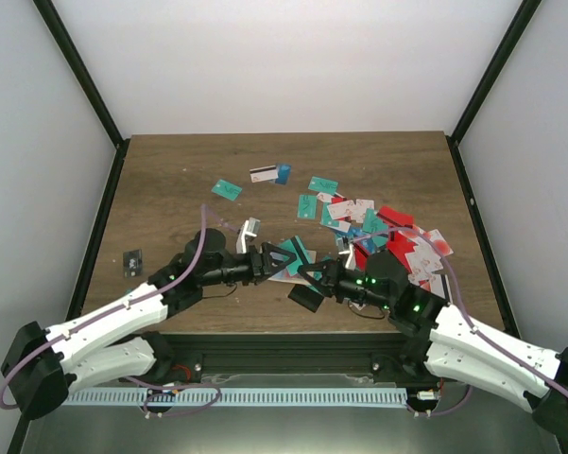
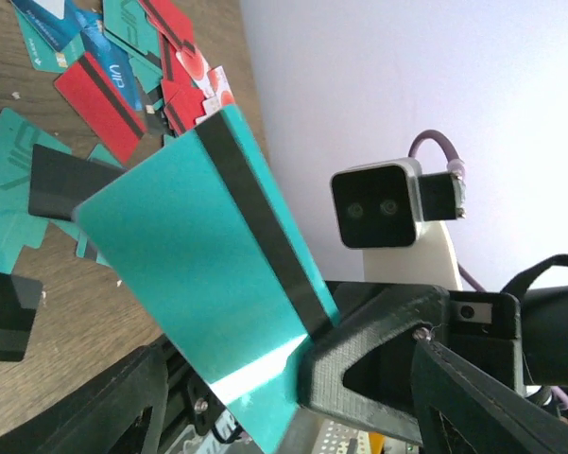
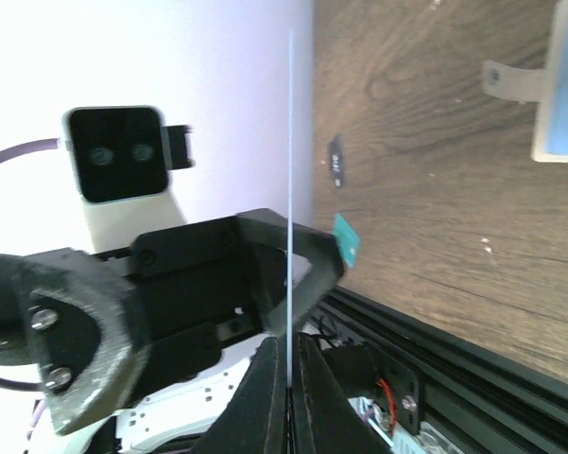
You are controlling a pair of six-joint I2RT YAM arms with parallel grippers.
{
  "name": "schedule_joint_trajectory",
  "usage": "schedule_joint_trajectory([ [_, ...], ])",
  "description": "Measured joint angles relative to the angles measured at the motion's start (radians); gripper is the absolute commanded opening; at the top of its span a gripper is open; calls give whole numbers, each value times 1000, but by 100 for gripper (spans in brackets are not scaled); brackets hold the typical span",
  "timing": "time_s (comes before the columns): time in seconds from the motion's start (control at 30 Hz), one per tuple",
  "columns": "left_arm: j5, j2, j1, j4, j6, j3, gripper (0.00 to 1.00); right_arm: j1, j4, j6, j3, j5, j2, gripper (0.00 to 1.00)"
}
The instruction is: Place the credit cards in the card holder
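Observation:
My right gripper [image 1: 308, 270] [image 3: 290, 378] is shut on a teal credit card [image 1: 299, 252] [image 2: 198, 255] with a dark stripe. The right wrist view shows that card edge-on [image 3: 290, 189]. It is held up above the near part of the table, tilted, and it reaches between the wide-apart fingers of my left gripper [image 1: 282, 256] [image 2: 302, 421], which is open. Neither left finger visibly presses on it. The card holder [image 1: 249, 233] [image 3: 559, 95], pale with a small tab, lies on the table beneath the held card and the gripper tips. Several more credit cards [image 1: 378, 232] lie heaped at the right.
Loose cards lie further back: a teal card [image 1: 226, 189], a white and blue pair [image 1: 269, 174] and another teal card [image 1: 322, 184]. A black card [image 1: 307, 299] lies under the right gripper. A small black object [image 1: 132, 261] sits near the left edge. Black frame posts border the table.

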Motion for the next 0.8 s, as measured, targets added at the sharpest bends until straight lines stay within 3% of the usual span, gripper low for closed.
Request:
schedule_joint_trajectory([
  [0.07, 3, 19, 0, 28, -11, 5, 66, 0, 38, 0, 2, -1, -4, 1],
  [0.17, 5, 40, 1, 57, -26, 6, 51, 0, 76, 0, 2, -2, -12, 1],
  [0.37, 15, 85, 8, 129, -42, 36, 7, -2, 135, 5, -1, -13, -17, 1],
  [0.43, 18, 90, 13, 143, -40, 55, 4, -4, 149, 8, -2, -12, -19, 1],
  [0.47, 18, 91, 15, 150, -40, 61, 4, -6, 156, 9, -2, -12, -19, 4],
  [0.57, 26, 90, 21, 156, -31, 77, 4, -13, 177, 13, -2, -19, -21, 57],
  [0.6, 30, 89, 25, 156, -28, 80, 4, -20, 171, 7, -2, -28, -19, 68],
  [0.67, 42, 86, 46, 150, -20, 82, 4, -37, 130, -18, 9, -59, -10, 74],
  [0.8, 98, 60, 98, 93, 18, 82, 4, -114, 5, -99, 85, -122, 13, 73],
])
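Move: The teal striped card, held in the right fingers, has its middle roughly 3 cm ahead and 3 cm to the right of the open left hand, about a centimetre lower. The left fingers wait some 4 cm left of the right hand and 2 cm farther out, at its height. The card holder lies open about 10 cm ahead of the left hand and 20 cm below it; a loose black card lies about 2 cm ahead, 5 cm right and 21 cm down. The left hand eases about 2 cm forward and 2 cm right, shutting its wide-open fingers on the near part of the teal card, while both hands rise together some 4 cm and the right keeps its pinch, tilting by about 10 degrees. Once the left grip is shut, the right fingers open wide and let go of the card, and the left hand starts back to the left with it as the right shifts about 1 cm forward. ##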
